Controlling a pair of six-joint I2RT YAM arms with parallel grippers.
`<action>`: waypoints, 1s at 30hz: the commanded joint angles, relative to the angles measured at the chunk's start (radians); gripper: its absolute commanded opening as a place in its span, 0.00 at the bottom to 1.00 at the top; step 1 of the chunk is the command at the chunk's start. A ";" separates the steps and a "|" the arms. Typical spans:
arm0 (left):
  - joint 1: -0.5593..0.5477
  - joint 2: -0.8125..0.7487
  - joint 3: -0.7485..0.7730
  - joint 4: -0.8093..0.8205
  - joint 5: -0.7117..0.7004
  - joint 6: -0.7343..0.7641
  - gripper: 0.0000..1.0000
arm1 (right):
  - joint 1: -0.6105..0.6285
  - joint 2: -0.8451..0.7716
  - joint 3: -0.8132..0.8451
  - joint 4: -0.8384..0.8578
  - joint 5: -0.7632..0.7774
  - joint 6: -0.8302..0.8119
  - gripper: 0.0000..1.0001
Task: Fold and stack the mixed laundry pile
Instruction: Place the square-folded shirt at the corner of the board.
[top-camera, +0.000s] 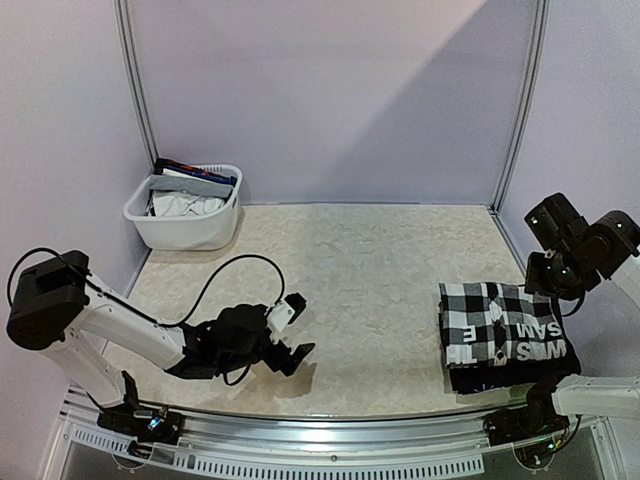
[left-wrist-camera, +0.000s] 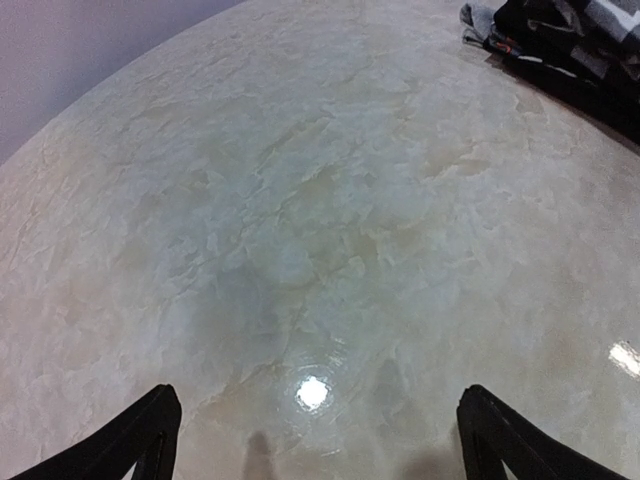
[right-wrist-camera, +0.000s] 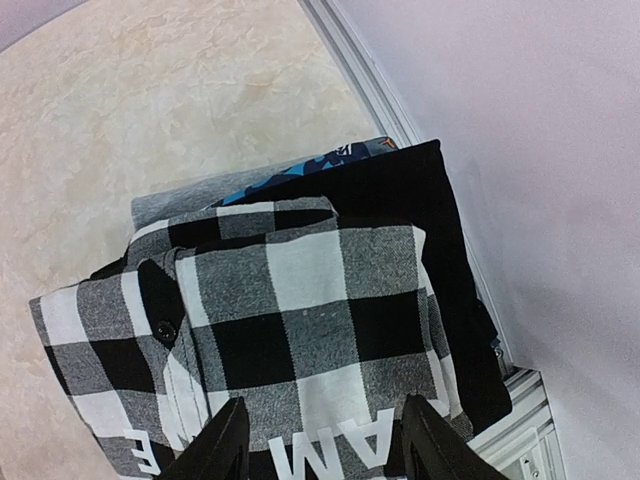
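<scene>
A folded stack of laundry (top-camera: 503, 335) lies at the table's right front. On top is a black-and-white checkered shirt (right-wrist-camera: 300, 300), with white letters (right-wrist-camera: 330, 450) showing at its near edge. Under it lie a black piece (right-wrist-camera: 430, 200), a grey one (right-wrist-camera: 165, 208) and a blue one (right-wrist-camera: 300, 172). My right gripper (right-wrist-camera: 325, 452) hangs over the shirt's near edge, jaws apart, with nothing gripped; from above it shows at the stack's far right corner (top-camera: 553, 283). My left gripper (top-camera: 288, 335) stands wide open low over bare table (left-wrist-camera: 320, 440), far from the stack (left-wrist-camera: 560, 40).
A white plastic basket (top-camera: 180, 232) stands at the back left against the wall, with several garments (top-camera: 190, 190) in it. Pale walls close the table at the back and sides. A metal rail (right-wrist-camera: 515, 400) runs just right of the stack.
</scene>
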 joint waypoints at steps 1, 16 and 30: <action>0.018 0.004 -0.003 0.021 0.002 -0.001 0.98 | -0.009 -0.008 0.006 -0.306 0.034 0.012 0.55; 0.018 -0.017 -0.016 0.045 0.011 -0.009 0.99 | -0.010 0.007 0.174 -0.276 0.148 0.097 0.75; 0.019 -0.086 -0.045 0.047 -0.033 -0.019 1.00 | -0.010 -0.134 0.114 0.266 -0.147 -0.190 0.99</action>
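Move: The plaid shirt lies flat on the dark stack, out of the right hand's grip, its middle some 14 cm below that hand, about 2 cm nearer the base and roughly level sideways. The dark stack beneath it is centred about 3 cm back from the hand and 2 cm to its right, some 18 cm down. From the left hand, the shirt is about 41 cm to the right, some 2 cm back and at nearly the same height. Up and away from the freshly laid plaid shirt goes the right hand, slowly at first and then quickly, about 8 cm in all, with only a small drift forward. The half-open fingers spread fully, holding nothing, while the wrist tips up by some 20 degrees so that the fingers point more outward over the table. ##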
